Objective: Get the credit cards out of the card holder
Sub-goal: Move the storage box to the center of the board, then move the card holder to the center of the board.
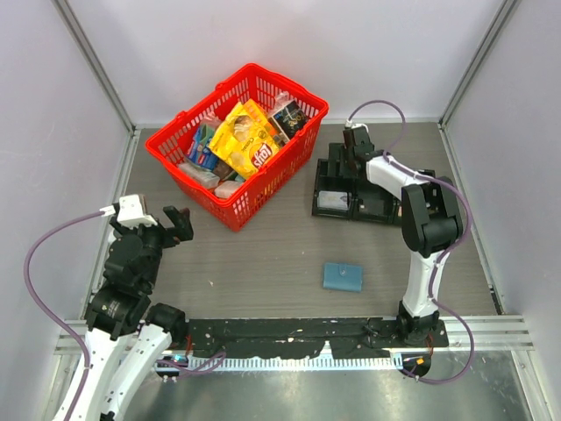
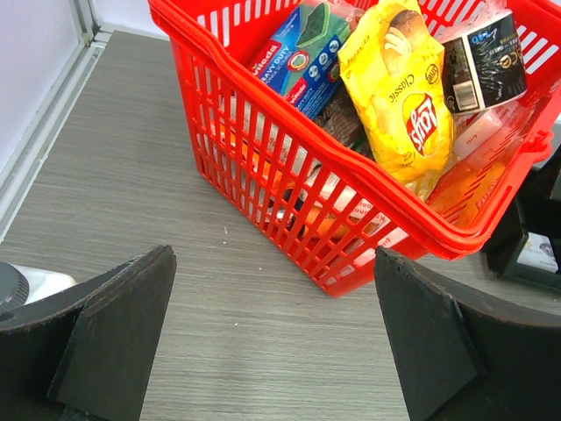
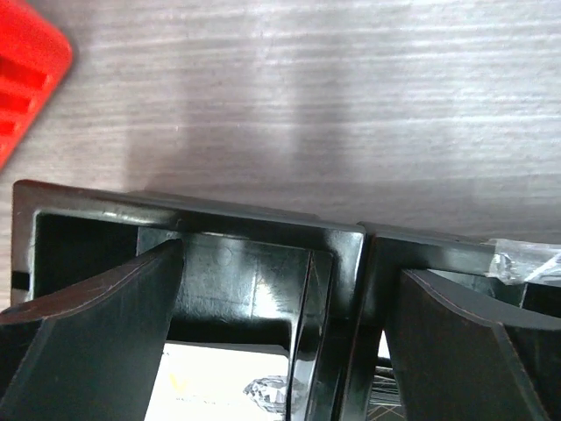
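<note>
The card holder (image 1: 342, 276) is a small flat blue wallet lying shut on the table, near the front and right of centre. No credit cards show in any view. My left gripper (image 1: 175, 224) hangs open at the left, far from the wallet; in the left wrist view it (image 2: 273, 254) has only bare table between its fingers. My right gripper (image 1: 349, 167) is open above the black tray (image 1: 386, 209), well behind the wallet. In the right wrist view it (image 3: 289, 263) straddles a tray divider (image 3: 351, 289), holding nothing.
A red basket (image 1: 289, 167) full of snack bags and packets stands at the back centre, just ahead of my left gripper. The tray beside it holds a pale card (image 3: 223, 386) and a clear gem-like object (image 3: 272, 393). White walls close in the table.
</note>
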Tool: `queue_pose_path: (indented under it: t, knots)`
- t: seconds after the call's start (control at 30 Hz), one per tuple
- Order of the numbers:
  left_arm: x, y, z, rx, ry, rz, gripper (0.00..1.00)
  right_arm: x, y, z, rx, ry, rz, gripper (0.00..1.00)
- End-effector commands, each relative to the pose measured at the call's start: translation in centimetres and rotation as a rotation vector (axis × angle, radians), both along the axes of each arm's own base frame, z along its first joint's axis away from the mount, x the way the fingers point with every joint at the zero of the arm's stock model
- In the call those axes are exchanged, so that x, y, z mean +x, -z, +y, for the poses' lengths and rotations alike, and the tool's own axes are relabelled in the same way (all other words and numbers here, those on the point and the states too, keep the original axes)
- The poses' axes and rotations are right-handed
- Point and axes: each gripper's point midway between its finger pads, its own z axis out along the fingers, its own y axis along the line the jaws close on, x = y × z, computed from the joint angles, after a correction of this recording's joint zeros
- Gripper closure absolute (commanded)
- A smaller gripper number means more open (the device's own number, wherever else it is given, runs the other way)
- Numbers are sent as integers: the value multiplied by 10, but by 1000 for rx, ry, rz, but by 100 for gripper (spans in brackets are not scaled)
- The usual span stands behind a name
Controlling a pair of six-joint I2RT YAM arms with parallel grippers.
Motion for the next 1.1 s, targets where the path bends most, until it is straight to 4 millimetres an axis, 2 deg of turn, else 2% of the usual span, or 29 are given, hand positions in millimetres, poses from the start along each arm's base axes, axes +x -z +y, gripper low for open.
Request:
queue_pose_path:
  t: [0.0, 0.13, 0.17, 0.2, 0.23, 0.27, 0.3, 0.33, 0.43, 0.47, 0.5, 0.53, 0.57, 0.6, 0.63, 0.67, 0.7, 0.73, 0.77, 0.8, 0.9, 0.93, 1.07]
  knots:
    - [4, -3, 1, 14, -11, -13, 0, 42, -53, -8, -5, 30, -161, 7]
    - [4, -4, 2, 7, -14, -15, 1, 38, -82, -8, -2, 6, -184, 7]
    - [4, -5, 2, 4, -16, -19, 1, 34, -94, -7, 15, -4, -199, 7]
    - [4, -5, 1, -4, -14, -21, 0, 25, -96, -5, 22, -11, -188, 7]
    - [4, -6, 1, -18, -19, -24, 0, 17, -113, -1, 40, -31, -207, 7]
    - [4, -8, -1, -29, -10, -32, 0, 2, -106, 1, 42, -36, -166, 7]
    - [4, -7, -3, -32, 0, -33, 0, -8, -125, 4, 72, -51, -190, 7]
    - [4, -8, -5, -41, 10, -37, 1, -25, -111, 6, 90, -59, -144, 6]
    - [6, -11, -12, -56, 46, -45, 0, -76, -114, 7, 164, -92, -133, 6]
    - [6, -12, -16, -57, 63, -47, 0, -92, -127, 3, 177, -90, -156, 7]
    - [6, -13, -16, -58, 67, -50, 0, -108, -118, 0, 177, -84, -130, 7]
    - [5, -13, -19, -61, 85, -49, 0, -125, -122, 4, 211, -110, -122, 7]
    - [4, -15, -24, -63, 114, -52, 0, -141, -111, 2, 210, -114, -92, 6]
    - [3, -17, -26, -63, 130, -59, 0, -154, -116, 4, 230, -123, -94, 6]
    - [2, -20, -31, -63, 161, -76, 0, -169, -103, 2, 231, -124, -58, 6]
    - [1, -22, -37, -69, 192, -92, 0, -183, -106, 6, 266, -138, -49, 7]
    - [-1, -26, -41, -78, 219, -116, 0, -196, -91, 5, 286, -120, -2, 6]
    - [-3, -29, -47, -87, 252, -131, 0, -210, -93, 8, 313, -125, 5, 7]
    - [-6, -34, -52, -95, 285, -156, 0, -223, -76, 7, 328, -108, 51, 7]
    - [-9, -40, -57, -103, 322, -178, 0, -234, -75, 8, 345, -109, 56, 6]
    - [-15, -57, -70, -129, 398, -215, 0, -263, -46, 10, 386, -74, 139, 7]
    - [-16, -62, -73, -138, 414, -217, 0, -269, -44, 15, 414, -86, 157, 7]
    - [-9, -68, -92, -189, 487, -156, 0, -293, -14, 22, 410, -74, 259, 7]
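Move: Lying some 34 cm back from the right hand, about 2 cm to its left and 6 cm below it, is the closed blue card holder. The storage box is under the right hand, its middle about 8 cm back and 9 cm to the right of it, 4 cm lower; the red basket's middle is roughly 30 cm to the left of that hand and 2 cm farther out. From the left hand the card holder is about 7 cm back, 42 cm right and 26 cm down. Nudging the storage box the last 2 cm forward with its open fingers dipped in near the far wall, the right hand rises out of the box, then arcs back nearly 30 cm towards the card holder, sinking late, left side rolling up some 20 degrees and fingers tipping steeper, still open. The left hand, empty and open, later swings right about 6 cm, rising slightly and turning clockwise. ##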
